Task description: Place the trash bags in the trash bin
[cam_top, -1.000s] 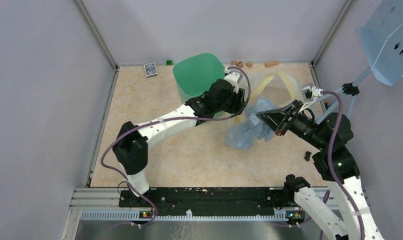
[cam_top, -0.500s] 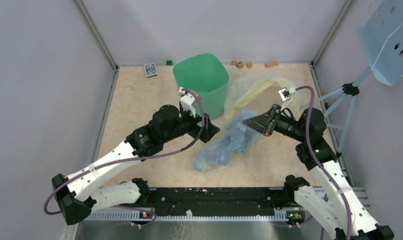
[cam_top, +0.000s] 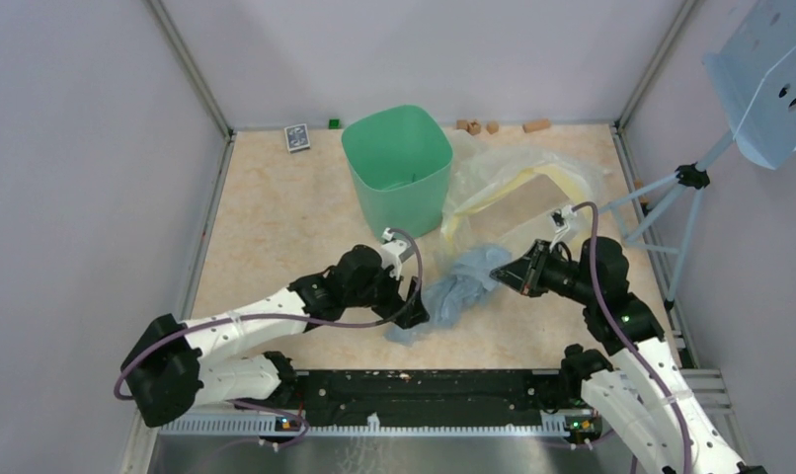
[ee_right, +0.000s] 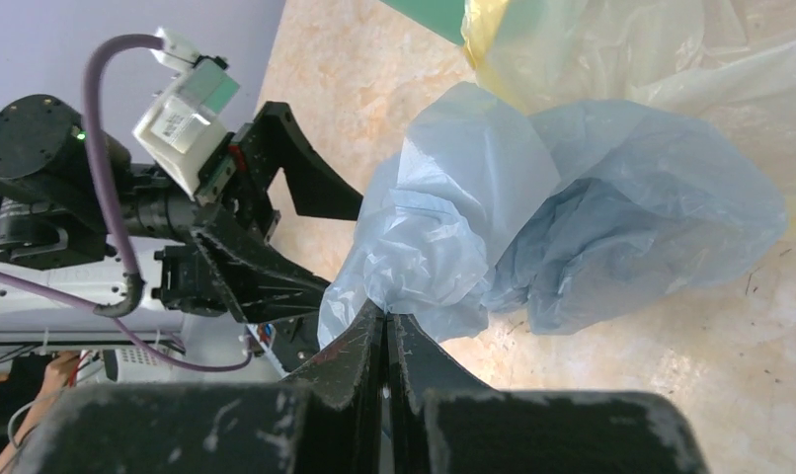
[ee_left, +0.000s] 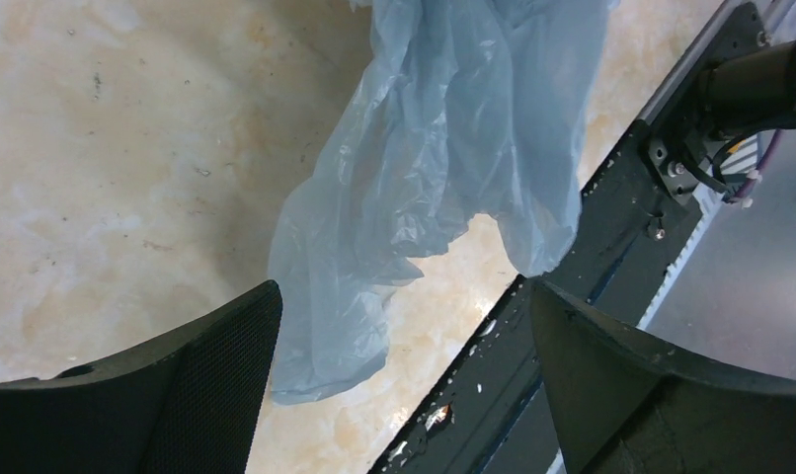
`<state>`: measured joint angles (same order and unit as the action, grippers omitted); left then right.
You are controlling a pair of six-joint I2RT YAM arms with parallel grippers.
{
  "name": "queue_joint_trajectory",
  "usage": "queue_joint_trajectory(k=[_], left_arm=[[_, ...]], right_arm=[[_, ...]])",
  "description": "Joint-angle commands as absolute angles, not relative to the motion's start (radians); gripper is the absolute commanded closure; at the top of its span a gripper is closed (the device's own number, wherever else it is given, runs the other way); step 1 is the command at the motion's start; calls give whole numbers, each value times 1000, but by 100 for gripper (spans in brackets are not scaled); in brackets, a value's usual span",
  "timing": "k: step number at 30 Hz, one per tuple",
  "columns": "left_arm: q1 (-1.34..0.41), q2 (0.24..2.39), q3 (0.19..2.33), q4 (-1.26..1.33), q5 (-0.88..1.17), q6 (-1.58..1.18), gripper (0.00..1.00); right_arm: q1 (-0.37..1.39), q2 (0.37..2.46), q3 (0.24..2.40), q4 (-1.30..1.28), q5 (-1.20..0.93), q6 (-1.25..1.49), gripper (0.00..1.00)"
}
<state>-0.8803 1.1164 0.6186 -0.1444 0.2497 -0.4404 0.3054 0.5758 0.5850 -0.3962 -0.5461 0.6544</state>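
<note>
The trash bag (cam_top: 460, 286) is a crumpled pale blue see-through film hanging from my right gripper over the table, in front of the mint-green trash bin (cam_top: 396, 188), which stands upright. My right gripper (cam_top: 501, 277) is shut on a fold of the bag's right side. In the right wrist view the closed tips (ee_right: 386, 318) pinch the blue film (ee_right: 532, 227). My left gripper (cam_top: 417, 308) sits at the bag's left end, wide open. In the left wrist view the bag (ee_left: 443, 148) hangs ahead of the gripper (ee_left: 404, 316), and its lower edge reaches between the spread fingers.
A larger cream-yellow bag (cam_top: 517, 183) lies right of the bin, partly under the blue one. A card box (cam_top: 296, 136), a green block (cam_top: 334, 123) and brown blocks (cam_top: 478, 126) line the back wall. A tripod leg (cam_top: 661, 197) stands at the right. The black base rail (ee_left: 592, 247) lies just below the bag.
My left arm has drawn back from the bin to the near side and opened its gripper. My right gripper has pulled the blue bag nearer and to the left, staying shut.
</note>
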Motion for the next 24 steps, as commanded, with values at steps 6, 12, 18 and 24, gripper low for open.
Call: queue_joint_trajectory(k=[6,12,18,24], left_arm=[[-899,1272,577,-35,162,-489,11],[-900,1329,482,51,63,-552,35],[-899,1377,487,-87,-143,-664,100],[-897,1242,476,-224,-261,-736,100]], right_arm=[[306,558,605,-417,-492,638,100],[305,561,722,-476,-372,556,100],[305,547,940,-649,152,564,100],[305,492,968,-640,503,611,100]])
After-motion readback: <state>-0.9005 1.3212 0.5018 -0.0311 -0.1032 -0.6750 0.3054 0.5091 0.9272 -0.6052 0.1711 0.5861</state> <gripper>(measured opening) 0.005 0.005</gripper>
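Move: The loose end of the blue trash bag hangs between the open left fingers' line of reach, about 9 cm below the hand and 1 cm to its left. The green trash bin stands some 28 cm ahead and 2 cm left of the left hand; the clear bag lies about 25 cm ahead and 22 cm right, 6 cm lower. From the right hand, which holds the other end, that loose end is about 17 cm left, 4 cm back and 18 cm below. Bring the left gripper about 9 cm down onto the blue bag's loose end and shut the wide-open fingers on it, easing left and forward and turning some 25 degrees counter-clockwise. Keep the right gripper's pinch nearly still until the left has all but closed, then sweep it right and up, slightly forward, swinging clockwise to draw the bag out. ##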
